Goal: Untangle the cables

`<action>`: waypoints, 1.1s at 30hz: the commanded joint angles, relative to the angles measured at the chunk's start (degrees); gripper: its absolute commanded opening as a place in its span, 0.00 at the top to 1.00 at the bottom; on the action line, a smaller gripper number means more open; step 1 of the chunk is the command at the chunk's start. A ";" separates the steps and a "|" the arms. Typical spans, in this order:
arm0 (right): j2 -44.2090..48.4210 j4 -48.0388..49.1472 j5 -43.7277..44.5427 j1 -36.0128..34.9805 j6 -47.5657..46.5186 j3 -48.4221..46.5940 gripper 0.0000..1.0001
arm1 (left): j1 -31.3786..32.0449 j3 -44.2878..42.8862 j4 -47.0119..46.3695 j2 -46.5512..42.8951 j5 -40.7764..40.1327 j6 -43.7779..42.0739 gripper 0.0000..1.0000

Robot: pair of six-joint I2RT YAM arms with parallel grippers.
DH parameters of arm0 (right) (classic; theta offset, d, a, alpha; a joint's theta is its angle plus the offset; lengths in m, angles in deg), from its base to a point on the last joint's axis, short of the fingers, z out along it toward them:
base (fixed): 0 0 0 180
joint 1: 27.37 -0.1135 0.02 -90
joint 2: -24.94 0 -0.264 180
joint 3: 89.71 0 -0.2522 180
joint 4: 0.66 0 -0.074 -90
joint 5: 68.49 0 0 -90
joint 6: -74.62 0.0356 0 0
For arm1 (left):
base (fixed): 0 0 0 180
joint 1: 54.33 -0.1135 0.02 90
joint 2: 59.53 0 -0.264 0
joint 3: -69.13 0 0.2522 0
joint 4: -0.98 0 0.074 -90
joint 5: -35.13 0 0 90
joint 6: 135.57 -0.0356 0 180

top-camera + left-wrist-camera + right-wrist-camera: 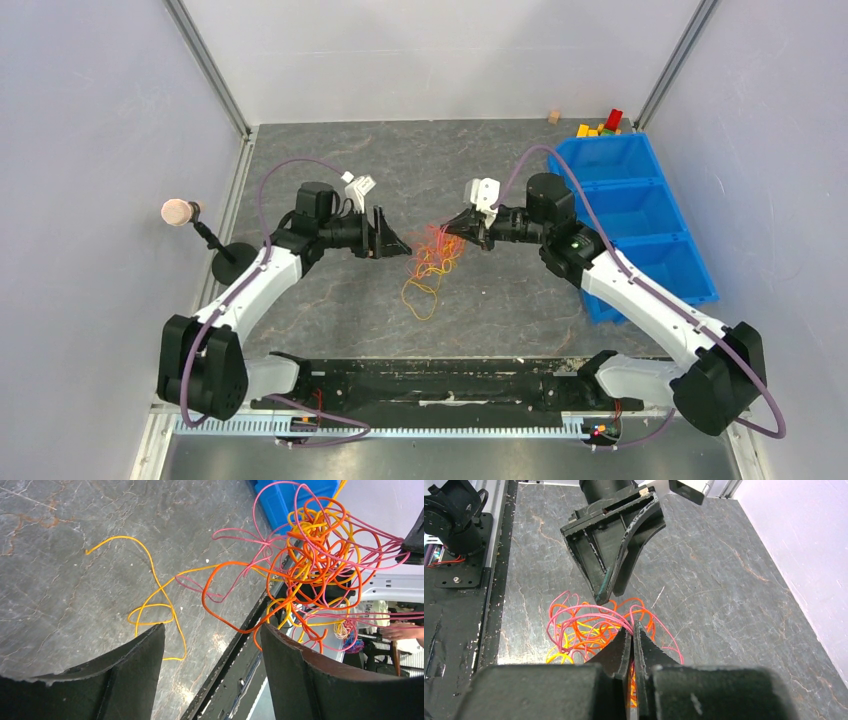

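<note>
The cables (433, 262) form a tangle of pink, orange and yellow strands at the middle of the table. My right gripper (632, 626) is shut on pink strands at the top of the tangle (589, 630) and holds it up. In the top view that gripper (452, 228) sits at the bundle's upper right. A yellow loop (150, 611) trails down onto the table. My left gripper (212, 626) is open with nothing between its fingers, and the lifted cables (320, 555) hang just beyond its right finger. From above, the left gripper (400, 245) is just left of the bundle.
A blue bin (690, 262) with three compartments stands at the right. Coloured blocks (603, 124) and a small wooden block (553, 117) lie behind it. A round-headed stand (180, 212) is at the left wall. The black base rail (440, 380) runs along the near edge.
</note>
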 commanded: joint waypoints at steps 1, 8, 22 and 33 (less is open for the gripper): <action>1.80 0.96 -0.56 -0.70 0.06 -0.16 1.00 | 0.45 1.03 -6.62 0.26 -0.93 5.04 0.25; 2.44 0.88 -0.62 -1.31 0.66 -0.27 1.00 | 0.44 5.64 -17.58 1.50 1.71 13.27 0.29; 4.01 0.27 -0.24 -1.52 0.23 0.59 1.00 | -0.08 10.22 -25.54 -2.72 5.11 16.34 0.34; 4.00 2.08 -0.60 -1.62 4.45 -1.49 1.00 | 1.18 8.52 -17.01 -2.68 0.87 10.06 0.43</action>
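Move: The tangle hangs from the right fingers, its middle some 7 cm to the left hand's right, level with it front to back and about 3 cm above. The right fingertips are roughly 9 cm right of the left hand and 10 cm higher; the yellow tail's loop lies about 8 cm back, 4 cm right and 16 cm down. For the right hand, the tangle is 8 cm below, 2 cm back and 2 cm left. The right fingers keep their pinch on the pink strands, easing the tangle back and up, about 1.5 cm each way. Beside it the left hand edges about 1 cm right towards the tangle, dips nearly 2 cm and comes back up, its fingertips tilting up some 10 degrees while the wide-open fingers close partway; no grip on a strand can be seen. ##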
